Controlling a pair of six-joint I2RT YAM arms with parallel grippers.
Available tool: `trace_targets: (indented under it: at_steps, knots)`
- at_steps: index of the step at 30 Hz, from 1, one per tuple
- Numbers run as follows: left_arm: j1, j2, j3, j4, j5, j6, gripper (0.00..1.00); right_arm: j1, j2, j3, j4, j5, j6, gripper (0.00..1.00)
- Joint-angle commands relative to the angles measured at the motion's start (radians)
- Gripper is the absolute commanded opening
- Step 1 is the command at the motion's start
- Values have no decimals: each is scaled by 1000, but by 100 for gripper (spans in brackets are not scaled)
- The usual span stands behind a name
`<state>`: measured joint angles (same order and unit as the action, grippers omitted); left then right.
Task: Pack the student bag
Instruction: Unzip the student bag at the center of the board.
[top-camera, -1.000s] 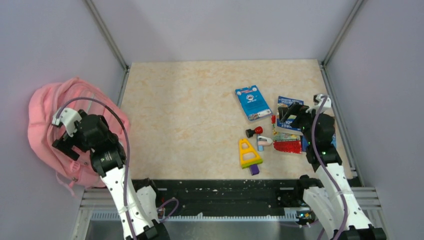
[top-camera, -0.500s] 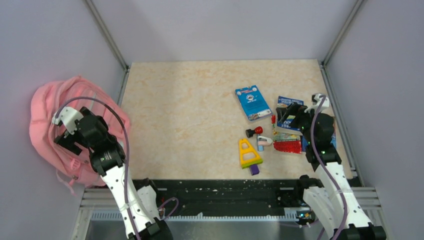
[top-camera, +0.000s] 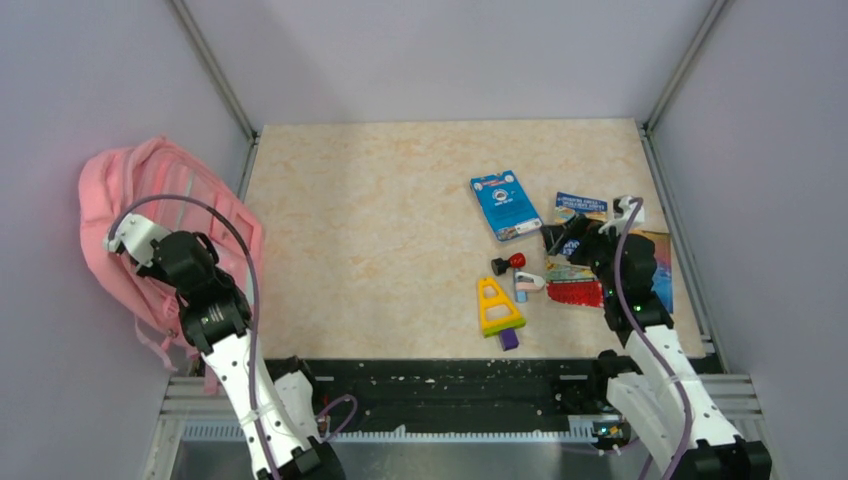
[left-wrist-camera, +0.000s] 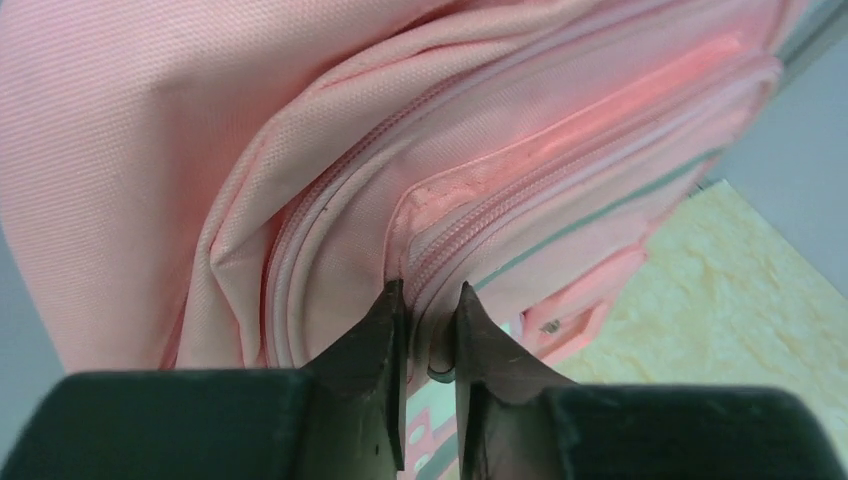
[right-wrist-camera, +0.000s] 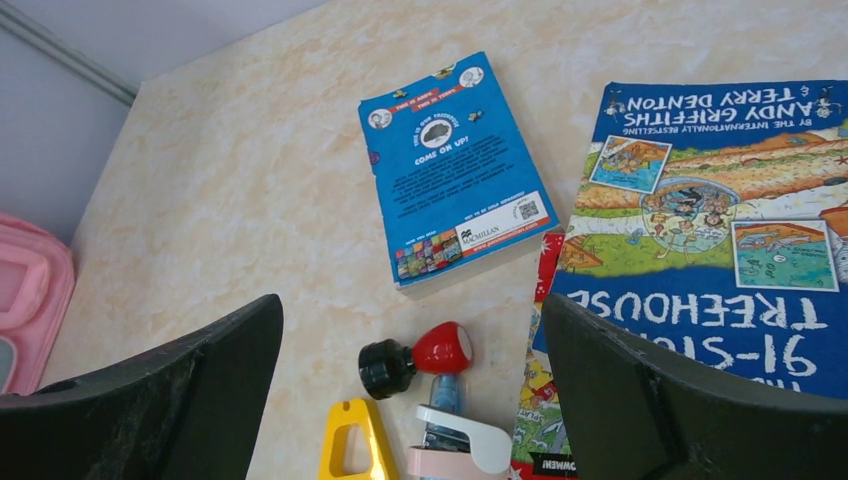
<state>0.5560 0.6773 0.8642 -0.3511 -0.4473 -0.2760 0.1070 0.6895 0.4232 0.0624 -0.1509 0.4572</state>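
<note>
The student bag (top-camera: 125, 205), large, soft and pink, slumps against the left wall beyond the table's left edge. In the left wrist view its grey-lined zip seams (left-wrist-camera: 520, 190) fill the frame. My left gripper (left-wrist-camera: 432, 300) is shut on a fold of the bag at a zip seam, with the pink fabric pinched between the pads. My right gripper (right-wrist-camera: 410, 305) hangs open over the clutter at the right of the table, holding nothing. It is also seen from above (top-camera: 560, 240).
Under the right gripper lie a blue paperback (right-wrist-camera: 455, 170), a Treehouse book (right-wrist-camera: 710, 230), a red-and-black stamp (right-wrist-camera: 415, 360), a pink-and-white stapler (right-wrist-camera: 450, 450) and a yellow triangle (top-camera: 495, 305). Metal rails (top-camera: 450, 385) run along the near edge.
The left gripper has closed from wide open onto the bag's seam. The bag has shifted up and to the right. The right gripper has edged left over the small items.
</note>
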Motion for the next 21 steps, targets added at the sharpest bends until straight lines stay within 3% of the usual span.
trace_targets:
  at_steps: [1,2,13,21]
  knots:
    - [-48,-15,8,-51,155,5,7,26,25,24,50,28,-15,98]
    - [-65,-25,0,-44,164,15,0,26,33,29,43,36,-24,98]
    - [-208,-66,-19,11,429,76,0,27,119,66,8,42,-63,95]
    - [-338,-95,-40,52,578,124,0,26,68,50,14,58,-85,95]
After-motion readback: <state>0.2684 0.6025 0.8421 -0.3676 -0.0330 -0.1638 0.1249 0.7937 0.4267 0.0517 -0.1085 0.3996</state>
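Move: At the left hand, the pink bag's zippered edge is already between the fingers, with the bag's middle roughly 5 cm to the right, 1 cm ahead and 15 cm lower. The board's middle, where the bag is to go, lies about 58 cm to the right, 5 cm ahead and 28 cm down. Of that middle, the blue book is some 20 cm right and 10 cm beyond, the red-black stamp 20 cm right and 6 cm nearer. From the right hand the board's middle is about 28 cm left, 2 cm ahead and 18 cm down. Closing the rest of the way on the bag's zippered edge, the left hand drags the bag to the right and somewhat forward, about 14 cm in all and nearly level, towards the board's middle. Its wrist swings some 40 degrees clockwise, faster towards the end, and the pinch holds. Wide open and holding nothing, the right hand sinks about 3 cm above the books. ##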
